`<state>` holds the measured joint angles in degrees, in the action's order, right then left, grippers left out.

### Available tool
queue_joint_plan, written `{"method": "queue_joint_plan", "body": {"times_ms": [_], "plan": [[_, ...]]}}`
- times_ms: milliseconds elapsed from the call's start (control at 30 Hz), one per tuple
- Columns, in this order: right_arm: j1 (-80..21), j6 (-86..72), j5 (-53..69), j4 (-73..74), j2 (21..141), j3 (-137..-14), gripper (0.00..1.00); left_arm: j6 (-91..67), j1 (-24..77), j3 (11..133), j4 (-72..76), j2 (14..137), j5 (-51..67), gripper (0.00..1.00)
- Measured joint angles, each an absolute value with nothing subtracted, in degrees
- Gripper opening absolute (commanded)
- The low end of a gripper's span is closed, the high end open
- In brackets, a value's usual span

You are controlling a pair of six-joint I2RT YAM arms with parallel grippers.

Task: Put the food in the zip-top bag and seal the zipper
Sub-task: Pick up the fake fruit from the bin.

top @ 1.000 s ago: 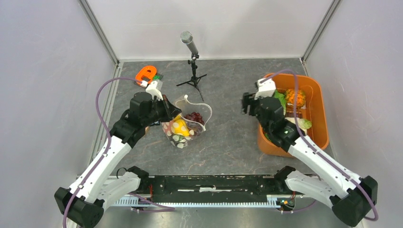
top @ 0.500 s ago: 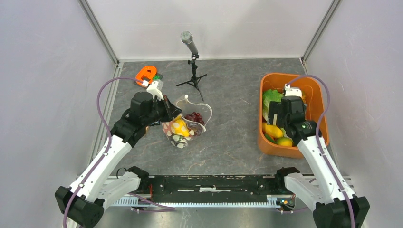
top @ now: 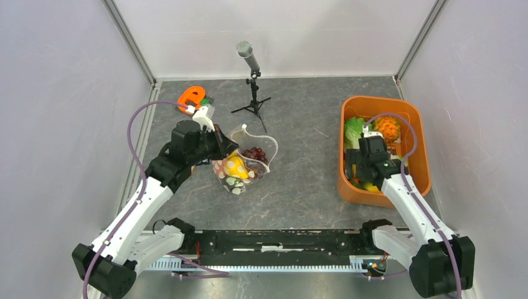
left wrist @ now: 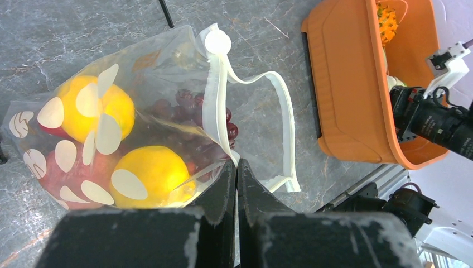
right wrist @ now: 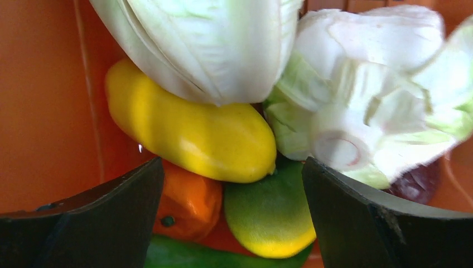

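Observation:
The zip-top bag (top: 240, 167) (left wrist: 139, 111) lies left of centre with its mouth gaping. It holds yellow food (left wrist: 150, 176), a red piece (left wrist: 56, 173) and purple grapes (top: 254, 153). My left gripper (top: 218, 146) (left wrist: 236, 170) is shut on the bag's mouth edge, right at the white zipper (left wrist: 215, 106). My right gripper (top: 360, 171) (right wrist: 232, 167) hangs open inside the orange tub (top: 425, 146), low over the food. Between its fingers lie a yellow pepper (right wrist: 195, 131), a green-yellow mango (right wrist: 270, 218) and an orange piece (right wrist: 187, 204). Pale lettuce (right wrist: 223, 44) sits just beyond.
A microphone on a small tripod (top: 252, 81) stands behind the bag. An orange object (top: 192, 96) lies at the back left corner. The tub also holds green lettuce (top: 355, 129) and an orange pineapple (top: 387, 128). White walls close in both sides and the back.
My right arm swung from beside the tub to over it and lowered into it, its jaws opening wide. The left arm and the bag have not moved.

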<state>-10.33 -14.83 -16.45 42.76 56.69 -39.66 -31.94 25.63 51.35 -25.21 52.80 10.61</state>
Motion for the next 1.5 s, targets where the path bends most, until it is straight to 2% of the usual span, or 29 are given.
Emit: {"method": "queue_joint_plan", "body": {"times_ms": [100, 167, 300, 400, 467, 500, 567, 633, 867, 1167, 1333, 1500], "plan": [[-10.2, -15.7, -15.3, 37.4, 58.2, -36.6, 0.98, -31.9, 25.6, 51.4, -25.2, 53.0, 10.6, 0.02], [-10.2, -16.4, -15.2, 34.9, 60.0, -35.6, 0.92, -31.9, 25.6, 51.4, -25.2, 53.1, 10.7, 0.02], [-10.3, -17.6, -14.3, 30.4, 63.9, -34.3, 0.71, -31.9, 25.6, 51.4, -25.2, 53.1, 10.6, 0.02], [-10.3, -17.8, -13.9, 29.7, 64.6, -34.0, 0.46, -31.9, 25.6, 51.4, -25.2, 53.2, 10.6, 0.02], [-10.3, -17.7, -14.0, 29.9, 64.5, -34.0, 0.43, -31.9, 25.6, 51.4, -25.2, 53.3, 10.6, 0.02], [-10.3, -17.5, -14.1, 30.0, 64.2, -34.0, 0.37, -31.9, 25.6, 51.4, -25.2, 53.3, 10.6, 0.02], [-10.3, -17.0, -14.5, 30.9, 63.1, -34.2, 0.34, -31.9, 25.6, 51.5, -25.2, 53.3, 10.7, 0.02], [-10.3, -16.4, -15.5, 32.0, 60.9, -34.7, 0.26, -31.9, 25.6, 51.5, -25.2, 53.4, 10.7, 0.02], [-9.5, -15.0, -18.6, 31.3, 53.3, -40.4, 0.28, -31.9, 25.6, 51.5, -25.2, 53.4, 10.7, 0.02], [-6.3, -13.2, -16.8, 29.7, 54.6, -45.7, 0.30, -31.9, 25.6, 51.5, -25.2, 53.4, 11.1, 0.02], [-3.1, -10.5, -10.8, 30.2, 55.1, -48.0, 0.31, -31.9, 25.6, 51.5, -25.2, 53.3, 11.1, 0.02], [-1.7, -6.6, 2.3, 26.9, 51.5, -47.3, 0.33, -31.9, 25.6, 51.5, -25.2, 53.3, 11.1, 0.02]]}}
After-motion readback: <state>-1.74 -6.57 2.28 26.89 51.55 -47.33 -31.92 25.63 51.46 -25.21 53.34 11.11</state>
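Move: The long yellow fake fruit lies in the bin just under the right hand's open fingers, about 3 cm ahead, 3 cm left and 4 cm below. The leafy cabbage is some 10 cm ahead of the hand and 2 cm left, the white vegetable about 3 cm ahead and 9 cm right, both around 4 cm down; the green-yellow mango is 2 cm back, 3 cm right and 7 cm below. From the left hand, the yellow fruit is level ahead, roughly 37 cm right and 18 cm down. The right hand sinks about 4 cm into the bin, easing slightly forward and left, and its wide-open fingers close to a little over half, pinching the long yellow fruit near one end. Keeping that grip, it rises some 15 cm while reaching forward past the grasping spot, the fingers tipping up by about 25 degrees, and at the last begins to swing left and turn counter-clockwise. ##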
